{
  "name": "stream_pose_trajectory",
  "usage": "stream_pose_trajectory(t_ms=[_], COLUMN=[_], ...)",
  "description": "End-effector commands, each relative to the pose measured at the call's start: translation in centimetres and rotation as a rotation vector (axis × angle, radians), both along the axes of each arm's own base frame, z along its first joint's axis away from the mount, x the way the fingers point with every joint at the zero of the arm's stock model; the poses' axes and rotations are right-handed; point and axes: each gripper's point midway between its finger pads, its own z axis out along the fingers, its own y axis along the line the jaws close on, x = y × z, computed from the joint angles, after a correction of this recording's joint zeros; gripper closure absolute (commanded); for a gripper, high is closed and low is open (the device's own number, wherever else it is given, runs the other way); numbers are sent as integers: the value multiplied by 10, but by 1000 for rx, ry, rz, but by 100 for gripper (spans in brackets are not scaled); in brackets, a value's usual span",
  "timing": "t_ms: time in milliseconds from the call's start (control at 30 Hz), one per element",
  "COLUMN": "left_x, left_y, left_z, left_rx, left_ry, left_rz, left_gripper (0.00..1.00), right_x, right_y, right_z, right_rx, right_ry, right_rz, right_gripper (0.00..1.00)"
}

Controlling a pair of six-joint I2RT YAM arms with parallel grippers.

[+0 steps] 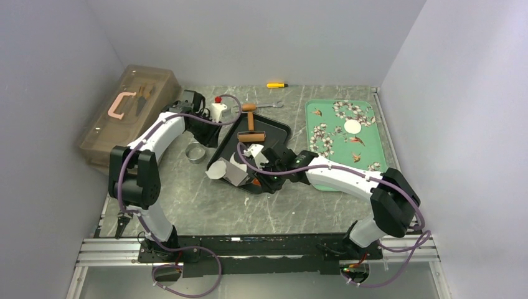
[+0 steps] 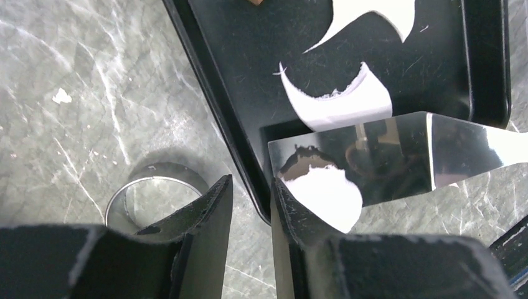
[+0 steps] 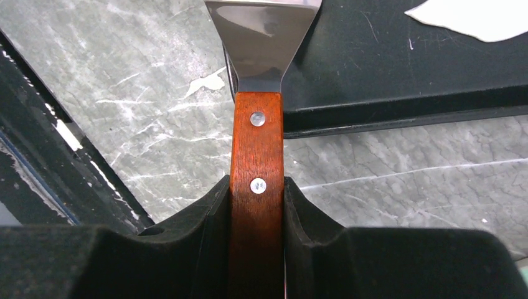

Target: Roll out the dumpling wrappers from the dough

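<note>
Ragged white dough (image 2: pixel 342 103) with round cut-outs lies on the black tray (image 1: pixel 274 128); another scrap (image 3: pixel 479 18) shows in the right wrist view. My right gripper (image 3: pixel 256 187) (image 1: pixel 260 179) is shut on the wooden handle (image 3: pixel 256 149) of a steel scraper. Its shiny blade (image 2: pixel 386 156) reaches over the tray's near corner, and a white dough piece (image 2: pixel 330 199) (image 1: pixel 218 169) sits at the blade's edge. My left gripper (image 2: pixel 252 180) (image 1: pixel 208 138) hovers at the tray's left rim, jaws slightly apart and holding nothing. One round wrapper (image 1: pixel 352 127) lies on the green tray (image 1: pixel 367 156). The brown roller (image 1: pixel 251 124) rests on the black tray.
A metal ring cutter (image 1: pixel 196 152) (image 2: pixel 155 193) stands on the marble left of the black tray. At the far left is a brown lidded box (image 1: pixel 127 112). A wrench (image 1: pixel 268 104) and a yellow tool (image 1: pixel 276 85) lie behind.
</note>
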Motion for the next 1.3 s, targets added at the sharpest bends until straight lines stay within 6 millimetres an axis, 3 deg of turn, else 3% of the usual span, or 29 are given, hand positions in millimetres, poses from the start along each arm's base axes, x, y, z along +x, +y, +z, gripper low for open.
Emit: stream_pose_trajectory(t_ms=[0, 133, 267, 500, 700, 1033, 1267], left_x=[-12, -25, -23, -27, -26, -14, -10], left_y=[16, 37, 56, 56, 53, 61, 56], left_z=[-1, -5, 2, 6, 13, 45, 50], left_rx=[17, 23, -3, -37, -56, -97, -128], left_ry=[27, 40, 32, 40, 23, -66, -78], left_rz=[12, 42, 99, 96, 93, 124, 110], left_gripper=[67, 66, 66, 65, 64, 62, 62], right_x=[4, -1, 4, 14, 34, 87, 123], right_y=[7, 14, 17, 9, -12, -73, -152], right_z=[17, 19, 29, 52, 72, 91, 87], right_rx=[0, 39, 107, 213, 231, 183, 106], right_ry=[-81, -58, -34, -56, -114, -204, -248], right_rz=[47, 72, 49, 14, -94, -381, -647], right_gripper=[100, 100, 100, 100, 100, 100, 100])
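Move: The right hand holds the spatula; the cut wrapper lies on its blade about 14 cm left and 5 cm ahead. The green tray's middle is some 27 cm right and 14 cm ahead, 7 cm below, and the finished wrapper on it 29 cm right and 20 cm ahead. The black tray's middle is 4 cm left, 12 cm ahead. For the empty left hand, the cutting ring lies roughly 5 cm left, 2 cm ahead and 7 cm below, and the black tray's middle 12 cm right, 1 cm ahead. Almost still at first, the right hand then lifts about 5 cm and sweeps right and forward, some 15 cm in all, towards the green tray, keeping its grip on the spatula handle while turning roughly 30 degrees clockwise, so the loaded blade swings forward. The left hand, open and empty, shifts left towards the cutting ring, dipping briefly before it rises. ##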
